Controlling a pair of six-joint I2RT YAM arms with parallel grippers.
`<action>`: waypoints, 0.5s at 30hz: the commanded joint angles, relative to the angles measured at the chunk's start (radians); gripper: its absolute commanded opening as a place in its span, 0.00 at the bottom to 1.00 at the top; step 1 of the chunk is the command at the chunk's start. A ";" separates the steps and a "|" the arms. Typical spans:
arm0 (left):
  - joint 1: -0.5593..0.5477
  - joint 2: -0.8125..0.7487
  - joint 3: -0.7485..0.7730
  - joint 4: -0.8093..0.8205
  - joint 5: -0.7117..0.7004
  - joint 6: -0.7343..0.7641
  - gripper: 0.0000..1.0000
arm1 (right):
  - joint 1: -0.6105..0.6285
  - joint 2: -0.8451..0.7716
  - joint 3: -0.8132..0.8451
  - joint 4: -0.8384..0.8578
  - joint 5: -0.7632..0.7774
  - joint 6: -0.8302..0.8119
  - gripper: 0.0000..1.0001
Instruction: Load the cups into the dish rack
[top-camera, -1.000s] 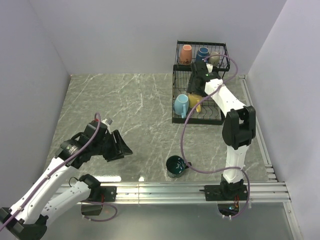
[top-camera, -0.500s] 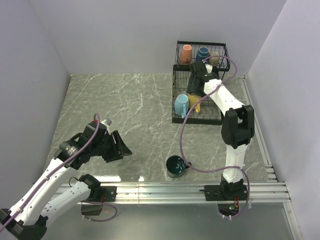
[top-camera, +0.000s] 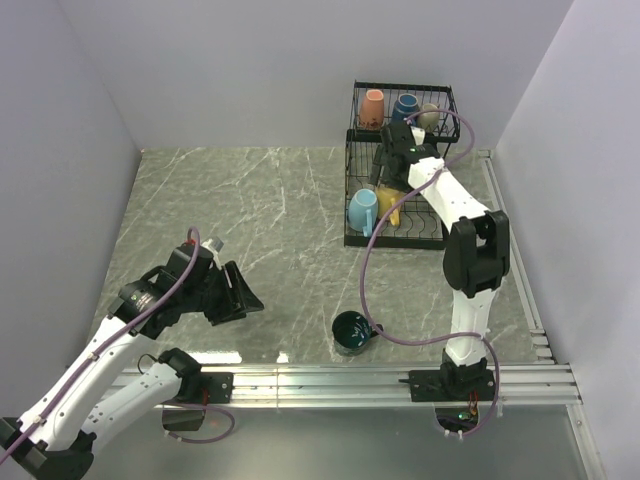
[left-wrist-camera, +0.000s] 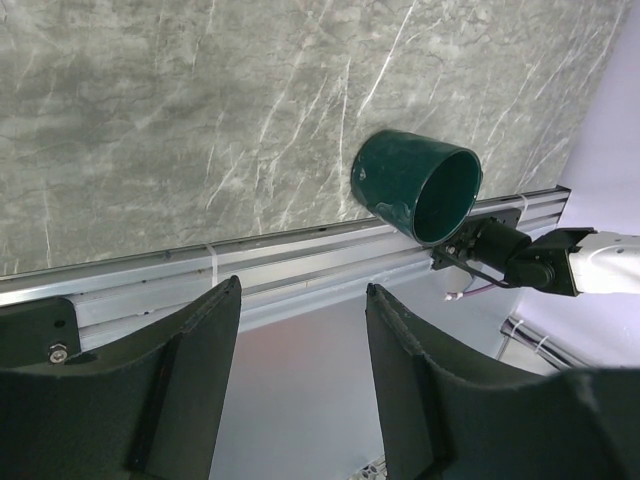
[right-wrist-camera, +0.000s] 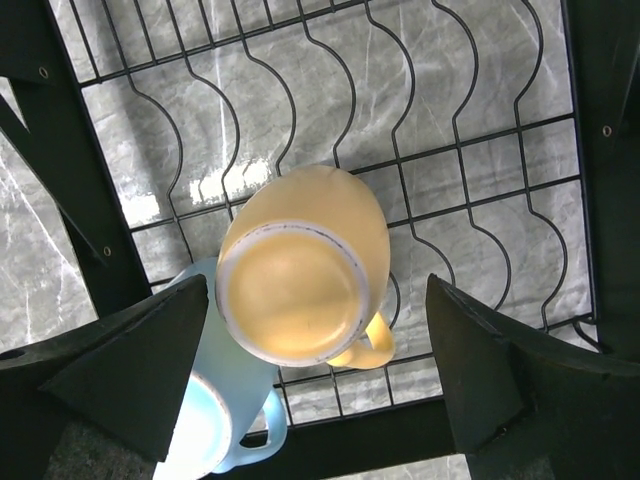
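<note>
The black wire dish rack (top-camera: 349, 170) stands at the back right. Its upper basket holds an orange-pink cup (top-camera: 372, 108), a navy cup (top-camera: 405, 106) and an olive-grey cup (top-camera: 428, 115). In the lower tray (right-wrist-camera: 70, 170) a yellow cup (right-wrist-camera: 300, 265) stands upside down beside a light blue cup (right-wrist-camera: 215, 420). My right gripper (right-wrist-camera: 318, 285) hangs open over the yellow cup, its fingers apart from the cup's sides. A dark teal cup (top-camera: 351, 331) stands upright near the front rail. My left gripper (left-wrist-camera: 303, 290) is open and empty, well to the left of the teal cup (left-wrist-camera: 415, 185).
An aluminium rail (top-camera: 330, 380) runs along the table's near edge. Walls close in the left, back and right sides. A purple cable (top-camera: 368, 270) loops from the right arm down past the teal cup. The marble tabletop (top-camera: 260, 200) lies between the arms.
The right gripper's jaws have spread wide apart and let go of the yellow cup, which now stands in the lower tray. The left arm has stayed still.
</note>
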 joint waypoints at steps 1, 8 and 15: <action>-0.003 0.001 0.012 -0.011 -0.015 0.015 0.59 | -0.002 -0.086 0.056 -0.010 0.036 -0.007 0.96; -0.003 0.082 0.024 0.006 -0.035 0.084 0.58 | -0.034 -0.272 -0.011 -0.075 0.106 0.014 0.98; -0.025 0.204 0.012 0.162 0.026 0.098 0.59 | -0.082 -0.611 -0.335 -0.036 -0.082 0.094 0.99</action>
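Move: The dark green cup, the last on the table, is some 20 cm to the left hand's right, about 3 cm nearer the base and 13 cm below. From the right hand that cup is roughly 39 cm back, 12 cm left and 9 cm lower. The yellow cup sits in the rack just under the right hand's already open fingers, 2 cm ahead and 5 cm down; the light blue cup is level with the hand, about 7 cm left and 6 cm below. Lift the right gripper clear of the yellow cup, slowly at first and then fast: up about 12 cm while drawing back 8 cm and to the right 6 cm, fingers kept wide, tipping them outward by some 15 degrees. Meanwhile start the left gripper, still open, down and forward by about 3 cm, easing in towards the green cup. ##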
